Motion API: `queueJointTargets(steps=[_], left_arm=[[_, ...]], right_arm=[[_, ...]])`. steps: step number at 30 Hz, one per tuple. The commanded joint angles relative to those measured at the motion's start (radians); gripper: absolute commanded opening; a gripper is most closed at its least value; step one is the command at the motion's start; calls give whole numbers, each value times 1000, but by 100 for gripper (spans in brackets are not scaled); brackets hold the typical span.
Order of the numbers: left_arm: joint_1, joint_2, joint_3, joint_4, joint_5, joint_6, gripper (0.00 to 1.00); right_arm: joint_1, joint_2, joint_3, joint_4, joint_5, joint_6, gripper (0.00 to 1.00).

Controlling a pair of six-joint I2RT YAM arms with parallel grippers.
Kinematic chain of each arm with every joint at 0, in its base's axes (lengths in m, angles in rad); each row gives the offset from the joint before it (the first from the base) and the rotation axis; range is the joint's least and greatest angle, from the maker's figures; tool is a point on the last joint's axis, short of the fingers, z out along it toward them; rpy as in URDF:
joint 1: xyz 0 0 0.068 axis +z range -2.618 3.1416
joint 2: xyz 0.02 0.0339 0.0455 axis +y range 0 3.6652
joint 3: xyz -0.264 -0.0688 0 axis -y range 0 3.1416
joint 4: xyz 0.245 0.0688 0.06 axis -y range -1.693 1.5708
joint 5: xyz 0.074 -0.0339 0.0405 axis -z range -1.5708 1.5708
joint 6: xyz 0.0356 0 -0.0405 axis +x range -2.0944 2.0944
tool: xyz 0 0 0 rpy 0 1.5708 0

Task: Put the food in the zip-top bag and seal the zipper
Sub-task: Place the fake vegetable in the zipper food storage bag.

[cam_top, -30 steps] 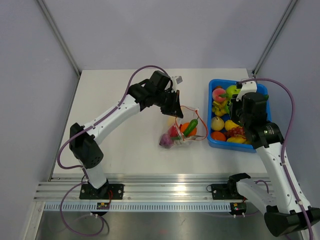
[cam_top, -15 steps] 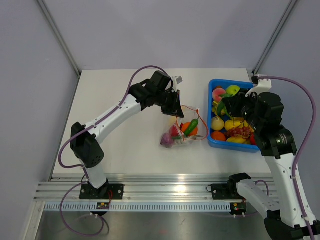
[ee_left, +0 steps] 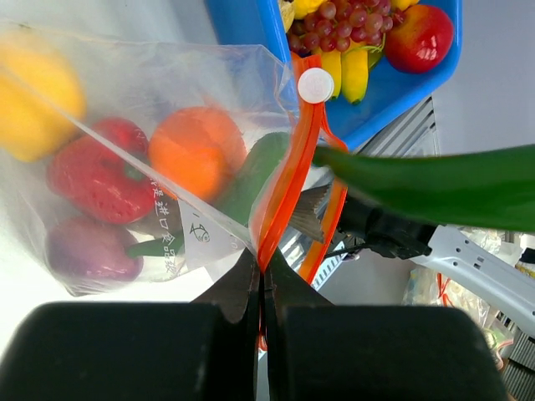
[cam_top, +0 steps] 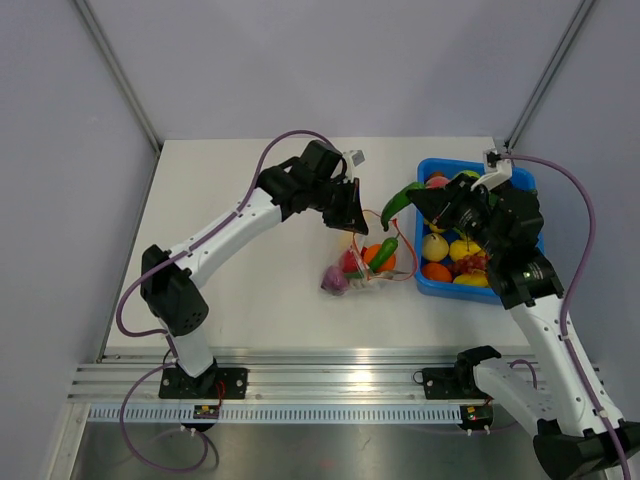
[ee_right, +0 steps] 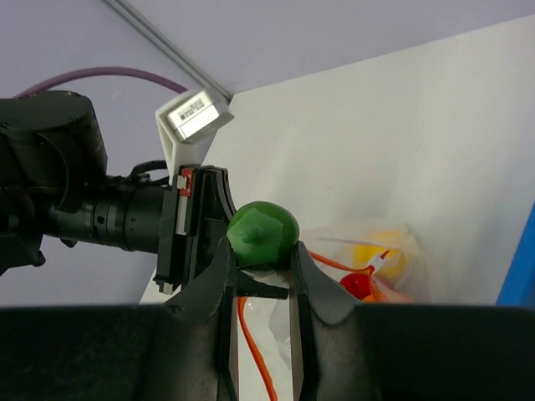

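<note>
The clear zip-top bag (cam_top: 368, 262) lies on the table with an orange fruit (ee_left: 196, 150), a strawberry (ee_left: 96, 180) and other toy food inside. My left gripper (ee_left: 261, 266) is shut on the bag's orange-red zipper (ee_left: 288, 167) and holds that edge of the mouth up; in the top view this left gripper (cam_top: 352, 220) is just above the bag. My right gripper (ee_right: 261, 261) is shut on a long green vegetable (ee_right: 263, 232). In the top view the green vegetable (cam_top: 396, 206) hangs in the air right of the bag's mouth, with the right gripper (cam_top: 422, 201) behind it.
A blue bin (cam_top: 428, 275) at the right of the table holds several more toy fruits, among them grapes (ee_left: 351, 17) and bananas (ee_left: 344, 71). Purple cables loop over both arms. The table's left half is bare white.
My right gripper has risen out of the blue bin with the green vegetable and swung left toward the bag's mouth. The left gripper and the bag have stayed put.
</note>
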Motion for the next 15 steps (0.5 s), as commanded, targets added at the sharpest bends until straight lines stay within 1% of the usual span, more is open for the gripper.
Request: queueJointTargets(steps=[1,6,11,15], left_arm=[[-1,-4,62,39,7,-16,0],[-1,2,85,28,8,-11,0],[-1,1,96,25,19,-11,0],[-1,5,101,39,40,-19,0]], right_arm=[[46,4,-37,113,-10,49,0],[131,13,-89,130,65,40,0],[186,33,-161,174,137,34,0],[266,86,-194,200,220,-18,0]])
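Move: The right hand holds a green pepper above and beside the open bag mouth, whose middle lies about 7 cm to its left, 17 below and roughly level fore and aft. Inside the bag, the orange lies about 9 cm left, 5 ahead and 28 below; the blue bin's middle is some 15 cm right, 10 ahead and 30 below. From the left hand, still pinching the rim, the mouth is 6 cm right, 2 ahead and 5 below. The right hand keeps its grip and lowers the pepper about 8 cm and 5 left into the bag mouth. ##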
